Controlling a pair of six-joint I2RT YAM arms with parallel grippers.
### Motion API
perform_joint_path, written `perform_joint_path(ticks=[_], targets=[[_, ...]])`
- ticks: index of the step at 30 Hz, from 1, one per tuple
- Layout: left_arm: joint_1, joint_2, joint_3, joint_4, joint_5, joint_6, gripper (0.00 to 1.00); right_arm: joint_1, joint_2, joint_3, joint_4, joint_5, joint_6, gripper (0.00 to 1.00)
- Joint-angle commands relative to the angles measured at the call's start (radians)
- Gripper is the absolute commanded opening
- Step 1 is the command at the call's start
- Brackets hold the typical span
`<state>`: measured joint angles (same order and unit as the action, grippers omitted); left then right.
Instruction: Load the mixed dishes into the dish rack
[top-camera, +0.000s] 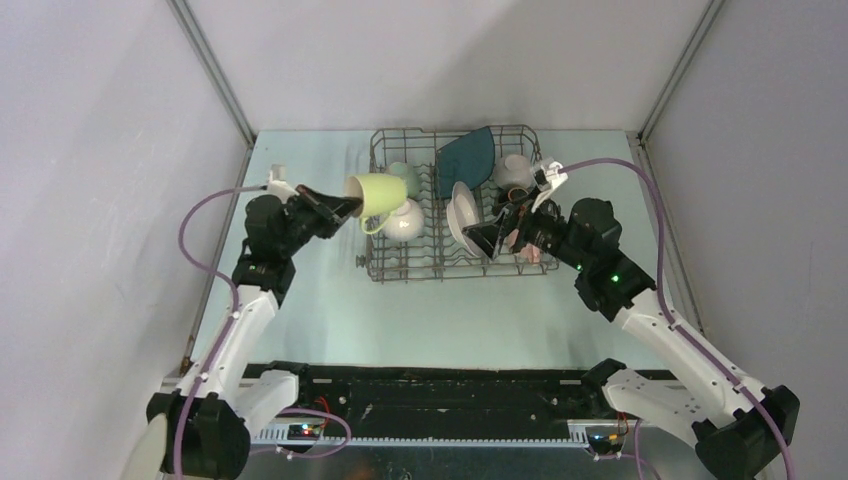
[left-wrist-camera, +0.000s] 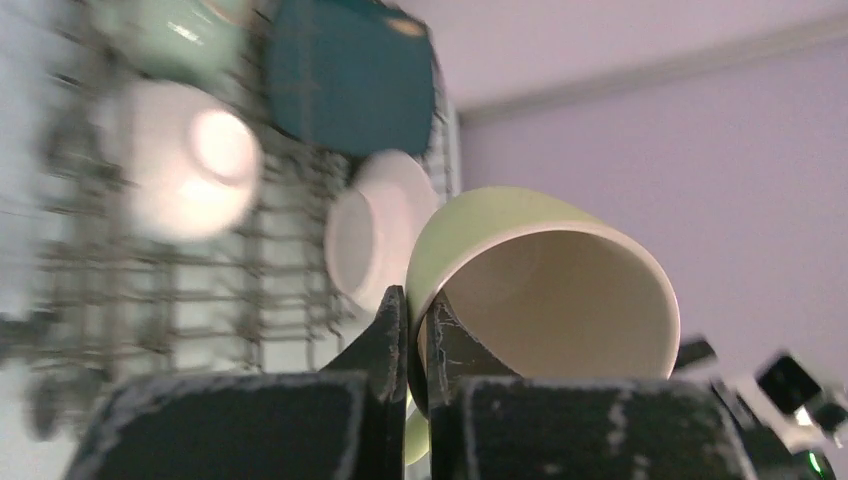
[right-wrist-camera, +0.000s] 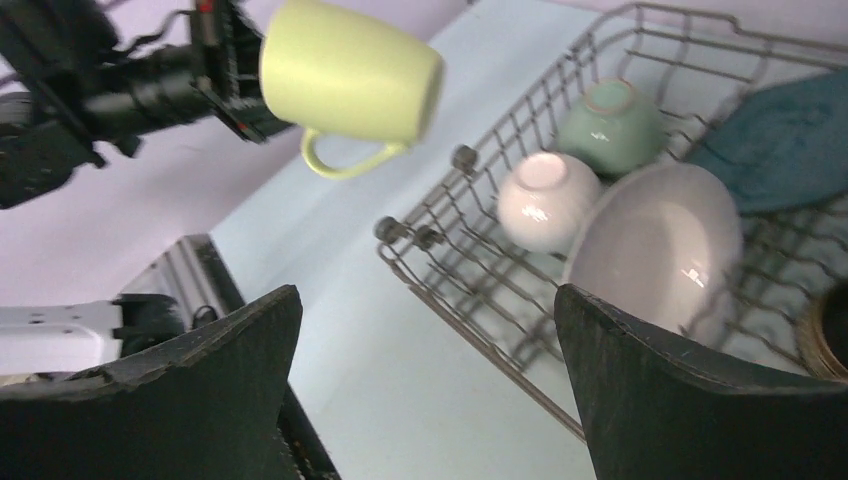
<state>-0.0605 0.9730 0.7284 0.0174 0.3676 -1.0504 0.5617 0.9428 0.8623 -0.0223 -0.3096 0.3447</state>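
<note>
My left gripper (top-camera: 340, 208) is shut on the rim of the pale yellow-green mug (top-camera: 377, 193), one finger (left-wrist-camera: 385, 340) outside the wall and the other inside. The mug (left-wrist-camera: 520, 250) hangs on its side in the air over the left edge of the dish rack (top-camera: 400, 272), handle down (right-wrist-camera: 350, 70). In the rack are a white bowl (top-camera: 405, 220), a pale green bowl (top-camera: 403, 177), a white plate (top-camera: 462, 215), the dark teal plate (top-camera: 467, 152) and another white bowl (top-camera: 513, 172). My right gripper (top-camera: 490, 240) stands open and empty above the rack's front right (right-wrist-camera: 428, 300).
A brown bowl (right-wrist-camera: 825, 335) shows at the right edge of the right wrist view. Something pink (top-camera: 530, 252) lies in the rack under my right arm. Grey walls close in the pale table (top-camera: 320, 300) on three sides. The rack's front rim (right-wrist-camera: 485, 346) runs below my right fingers.
</note>
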Motion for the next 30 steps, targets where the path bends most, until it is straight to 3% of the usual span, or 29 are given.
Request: perform_joint_path(ticks=[1, 5, 9, 12, 21, 30], targets=[[-0.109, -0.020, 0.100, 0.179, 0.226, -0.045, 0.00, 0.022, 0.017, 0.015, 0.217, -0.150, 0.063, 0.99], [-0.165, -0.029, 0.105, 0.196, 0.251, 0.016, 0.00, 0.008, 0.033, 0.040, 0.222, -0.160, 0.136, 1.00], [-0.172, 0.019, 0.092, 0.325, 0.353, -0.117, 0.00, 0.010, 0.044, 0.044, 0.257, -0.267, 0.103, 1.00], [-0.190, 0.043, 0.071, 0.417, 0.373, -0.228, 0.00, 0.026, 0.046, 0.044, 0.254, -0.262, 0.049, 1.00], [-0.265, 0.066, 0.071, 0.531, 0.427, -0.318, 0.00, 0.067, 0.109, 0.044, 0.392, -0.270, 0.087, 1.00], [-0.292, 0.093, 0.088, 0.473, 0.447, -0.284, 0.00, 0.101, 0.140, 0.045, 0.547, -0.303, 0.140, 1.00]])
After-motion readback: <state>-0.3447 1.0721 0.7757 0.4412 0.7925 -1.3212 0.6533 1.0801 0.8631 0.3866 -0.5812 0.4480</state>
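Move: From the left hand, which already pinches the lime mug's rim, the right gripper waits some 29 cm to the right, 7 cm back and 4 cm higher. The mug lies about 24 cm to the right hand's left, 10 cm ahead and 5 cm lower. Down in the rack, the white bowl is about 10 cm right of the left hand, 3 cm ahead and 19 cm below, with the green bowl 10 cm farther out beyond it; the white plate stands 10 cm ahead and 2 cm left of the right hand, 22 cm below. Swinging the held mug across above the rack towards the open right gripper, the left hand travels about 13 cm right while drawing back and rising some 9 cm each, turning roughly 40 degrees clockwise and keeping its pinch on the rim. The right hand comes to meet the mug's base, about 7 cm left, rising and easing back slightly, turning some 20 degrees counter-clockwise with fingers wide open. ##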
